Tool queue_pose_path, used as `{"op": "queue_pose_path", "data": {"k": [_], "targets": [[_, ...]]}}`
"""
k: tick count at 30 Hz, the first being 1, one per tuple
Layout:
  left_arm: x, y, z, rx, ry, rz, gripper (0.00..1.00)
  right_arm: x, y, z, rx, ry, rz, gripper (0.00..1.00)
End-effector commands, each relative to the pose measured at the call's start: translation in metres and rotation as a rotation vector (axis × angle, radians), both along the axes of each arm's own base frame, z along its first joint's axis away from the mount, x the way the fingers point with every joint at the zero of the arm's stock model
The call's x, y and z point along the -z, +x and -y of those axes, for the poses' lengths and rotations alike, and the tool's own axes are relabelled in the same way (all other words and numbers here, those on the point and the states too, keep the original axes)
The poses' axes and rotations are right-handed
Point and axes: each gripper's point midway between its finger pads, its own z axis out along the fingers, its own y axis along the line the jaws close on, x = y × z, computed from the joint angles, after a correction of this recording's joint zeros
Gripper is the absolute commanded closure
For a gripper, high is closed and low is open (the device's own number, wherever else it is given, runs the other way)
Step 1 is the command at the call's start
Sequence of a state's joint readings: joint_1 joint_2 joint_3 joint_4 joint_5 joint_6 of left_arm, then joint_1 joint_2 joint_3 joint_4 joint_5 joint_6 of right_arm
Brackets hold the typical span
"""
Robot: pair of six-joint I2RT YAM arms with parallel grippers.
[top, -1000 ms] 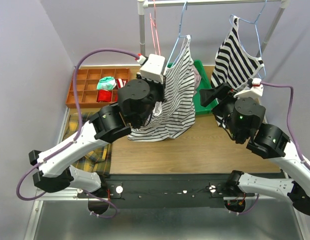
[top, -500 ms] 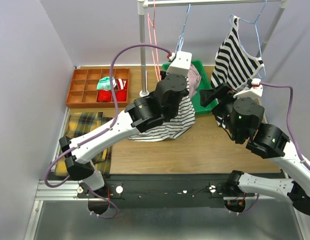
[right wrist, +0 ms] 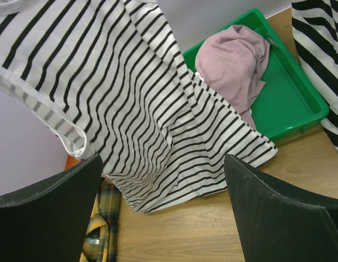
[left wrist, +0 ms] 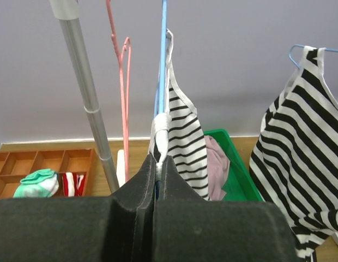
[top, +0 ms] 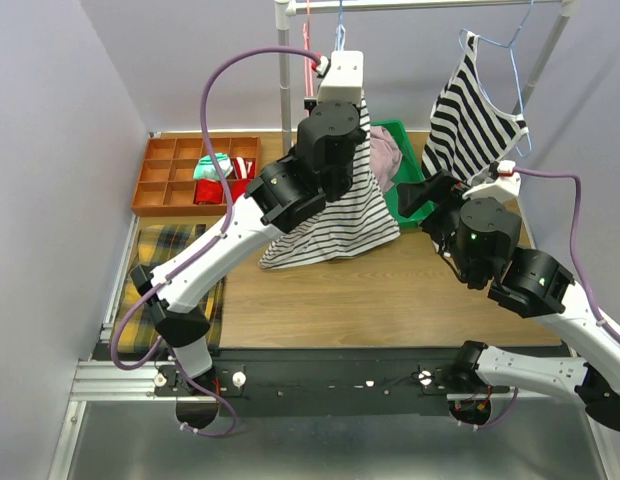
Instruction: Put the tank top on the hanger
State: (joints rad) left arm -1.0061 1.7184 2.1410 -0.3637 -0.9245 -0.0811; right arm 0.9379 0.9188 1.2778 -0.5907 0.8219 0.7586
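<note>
The light-blue hanger (left wrist: 162,60) rises straight up in the left wrist view, and its hook (top: 339,14) is up at the rail. The thin-striped tank top (top: 338,205) hangs from the hanger, its hem reaching down to the wooden table. My left gripper (left wrist: 157,161) is shut on the hanger's wire and on a white strap (left wrist: 161,126) of the tank top. In the top view its fingers are hidden behind the wrist. My right gripper (right wrist: 163,161) stands open to the right of the tank top (right wrist: 142,109), holding nothing and apart from the cloth.
A pink-red hanger (left wrist: 125,82) hangs beside the rail's post (left wrist: 84,93). A bold-striped top (top: 480,115) hangs at the right. Behind the tank top is a green bin (top: 402,175) holding a pink garment (right wrist: 234,60). An orange organizer (top: 180,178) and a plaid cloth (top: 155,250) lie at the left.
My left arm has moved forward, carrying the hanger and tank top closer to the rail. The right arm has hardly moved.
</note>
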Motion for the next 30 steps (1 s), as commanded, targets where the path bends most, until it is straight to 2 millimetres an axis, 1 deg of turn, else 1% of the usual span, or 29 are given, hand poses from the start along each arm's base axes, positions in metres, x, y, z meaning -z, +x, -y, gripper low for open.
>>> {"op": "queue_pose_path", "data": {"k": [1, 4, 5, 7, 11, 13, 18, 23, 28, 29, 30], "targets": [[-0.007, 0.018, 0.004, 0.026, -0.059, 0.005, 1.0, 0.006, -0.003, 0.006, 0.015, -0.011, -0.005, 0.0], [0.001, 0.025, 0.003, 0.039, -0.053, -0.023, 1.0, 0.008, -0.002, 0.002, 0.005, -0.007, -0.007, 0.0], [0.009, 0.027, 0.005, 0.044, -0.037, -0.035, 1.0, 0.01, -0.001, 0.0, -0.001, -0.007, -0.01, 0.0], [0.012, 0.027, 0.004, 0.046, -0.04, -0.041, 1.0, 0.012, -0.001, -0.002, -0.006, -0.004, -0.013, 0.0], [0.026, 0.032, -0.003, 0.04, -0.06, -0.071, 1.0, 0.021, 0.0, -0.007, -0.019, -0.007, -0.027, 0.0], [0.033, 0.033, -0.003, 0.047, -0.058, -0.085, 1.0, 0.022, -0.001, -0.007, -0.021, -0.002, -0.027, 0.0], [0.045, 0.038, -0.008, 0.043, -0.063, -0.113, 1.0, 0.028, -0.002, -0.006, -0.021, -0.009, -0.035, 0.0], [0.052, 0.037, -0.006, 0.069, -0.084, -0.128, 1.0, 0.036, -0.002, -0.008, -0.027, -0.019, -0.05, 0.0], [0.051, 0.032, -0.009, 0.084, -0.09, -0.13, 1.0, 0.042, -0.002, -0.007, -0.025, -0.027, -0.06, 0.0], [0.049, 0.03, -0.01, 0.09, -0.094, -0.129, 0.98, 0.043, -0.003, -0.007, -0.028, -0.031, -0.064, 0.0], [0.049, 0.027, -0.013, 0.09, -0.095, -0.129, 0.89, 0.044, -0.003, -0.006, -0.025, -0.033, -0.065, 0.0]]}}
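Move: The left hand already pinches the tank top's strap at the near corner of the blue hanger, which sits about 2 cm ahead and 2 cm above its hand point. The rack's rail runs some 20 cm ahead and 12 cm up; the pink hanger hangs about 5 cm to the left and 12 cm ahead, at about hand height, and the rack post stands 22 cm ahead, 10 cm left. From the right hand that hanger corner is roughly 12 cm ahead, 11 cm left and 13 cm up. Keeping the strap and hanger corner pinched between shut fingers, the left hand first pushes forward about 4 cm towards the rack, then mostly sinks, some 7 cm in all, drawing the corner down below the rail while the fingertips tip down about 10 degrees. The right hand, wide open and holding nothing, sinks about 4 cm to the right of the hanging tank top. ##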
